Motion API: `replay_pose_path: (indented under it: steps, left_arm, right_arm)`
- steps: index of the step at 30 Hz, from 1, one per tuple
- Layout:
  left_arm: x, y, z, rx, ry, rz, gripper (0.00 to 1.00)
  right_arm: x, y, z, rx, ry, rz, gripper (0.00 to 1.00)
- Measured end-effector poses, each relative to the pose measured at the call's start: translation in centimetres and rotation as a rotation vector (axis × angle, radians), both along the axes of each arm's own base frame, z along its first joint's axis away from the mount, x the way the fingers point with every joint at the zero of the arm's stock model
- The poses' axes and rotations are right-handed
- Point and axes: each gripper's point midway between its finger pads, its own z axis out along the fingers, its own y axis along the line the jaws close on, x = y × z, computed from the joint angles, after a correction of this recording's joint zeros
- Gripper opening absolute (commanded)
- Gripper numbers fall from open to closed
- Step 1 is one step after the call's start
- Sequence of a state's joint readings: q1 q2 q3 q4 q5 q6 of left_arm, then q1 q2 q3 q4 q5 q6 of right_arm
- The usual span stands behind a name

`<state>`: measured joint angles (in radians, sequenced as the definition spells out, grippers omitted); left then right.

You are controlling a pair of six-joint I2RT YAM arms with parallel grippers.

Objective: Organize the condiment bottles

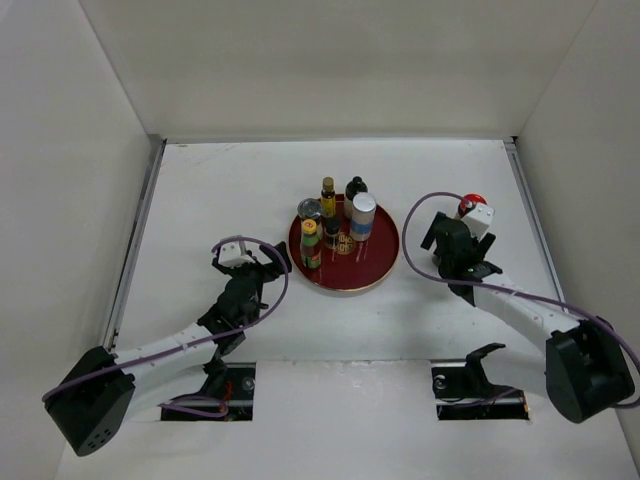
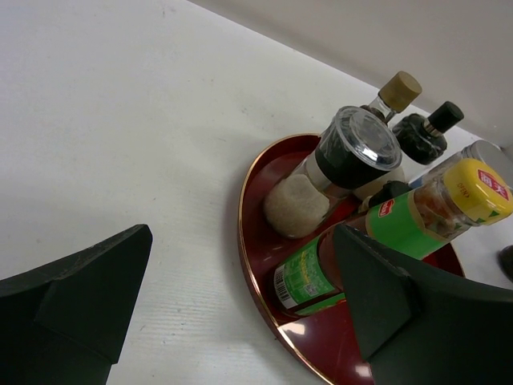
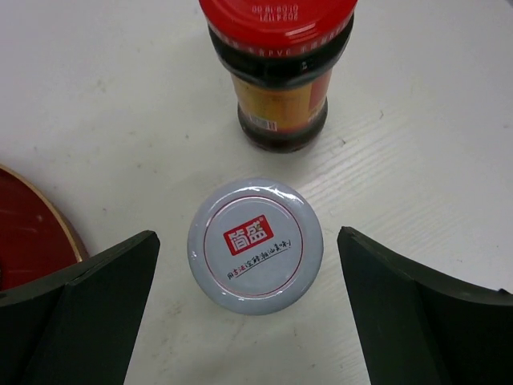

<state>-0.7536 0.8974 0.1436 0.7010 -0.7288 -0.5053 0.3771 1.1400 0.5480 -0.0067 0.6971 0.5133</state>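
Several condiment bottles stand on the round dark-red tray: a yellow-capped, green-labelled bottle, a clear-lidded shaker, a tan-capped bottle and a black one. My left gripper is open at the tray's left rim, its right finger in front of the green-labelled bottle. My right gripper is open on either side of a grey-lidded jar standing on the table, touching nothing. A red-capped jar stands just beyond it.
White walls close the table at the back and both sides. The tray's rim lies left of the right gripper. A white-capped bottle is on the tray's right side.
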Motion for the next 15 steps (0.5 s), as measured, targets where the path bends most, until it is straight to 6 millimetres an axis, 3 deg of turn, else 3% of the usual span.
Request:
replay_pose_path:
  steps: [2, 4, 10, 15]
  left_arm:
    - [0.0, 0.0, -0.2, 0.005, 0.006, -0.001, 1.00]
    - [0.0, -0.1, -0.2, 0.004, 0.004, -0.002, 1.00]
    - [0.0, -0.1, -0.2, 0.005, 0.005, -0.003, 1.00]
    - [0.0, -0.1, -0.2, 0.004, 0.005, -0.002, 1.00]
  right_arm:
    - [0.1, 0.0, -1.1, -0.005, 0.032, -0.001, 1.00]
    - [0.2, -0.3, -2.1, -0.008, 0.060, -0.010, 0.92]
    - [1.1, -1.0, -3.2, 0.014, 0.074, -0.028, 0.54]
    - [1.0, 0.1, -2.7, 0.012, 0.064, 0.014, 0.46]
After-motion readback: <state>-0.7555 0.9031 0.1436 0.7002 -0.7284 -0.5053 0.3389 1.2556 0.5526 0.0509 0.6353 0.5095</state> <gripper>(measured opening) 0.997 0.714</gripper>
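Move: The grey-lidded bottle stands almost under the right hand, its middle about 2 cm ahead, roughly 1 cm to the right and 4 cm below. The red-lidded bottle is some 9 cm farther out than it and 4 cm more to the right. The tray's centre lies about 26 cm left and 6 cm ahead of the right hand. From the idle left hand, the grey-lidded bottle is about 48 cm right and 4 cm ahead. The right fingers, wide open and clear at first, close on both sides of the grey-lidded bottle just under its lid and pinch it. Before that the hand sinks about 3 cm, tipping some 5 degrees farther down and edging a centimetre forward and right over the bottle; once gripped, it begins to ease up and left, by a centimetre at most. ##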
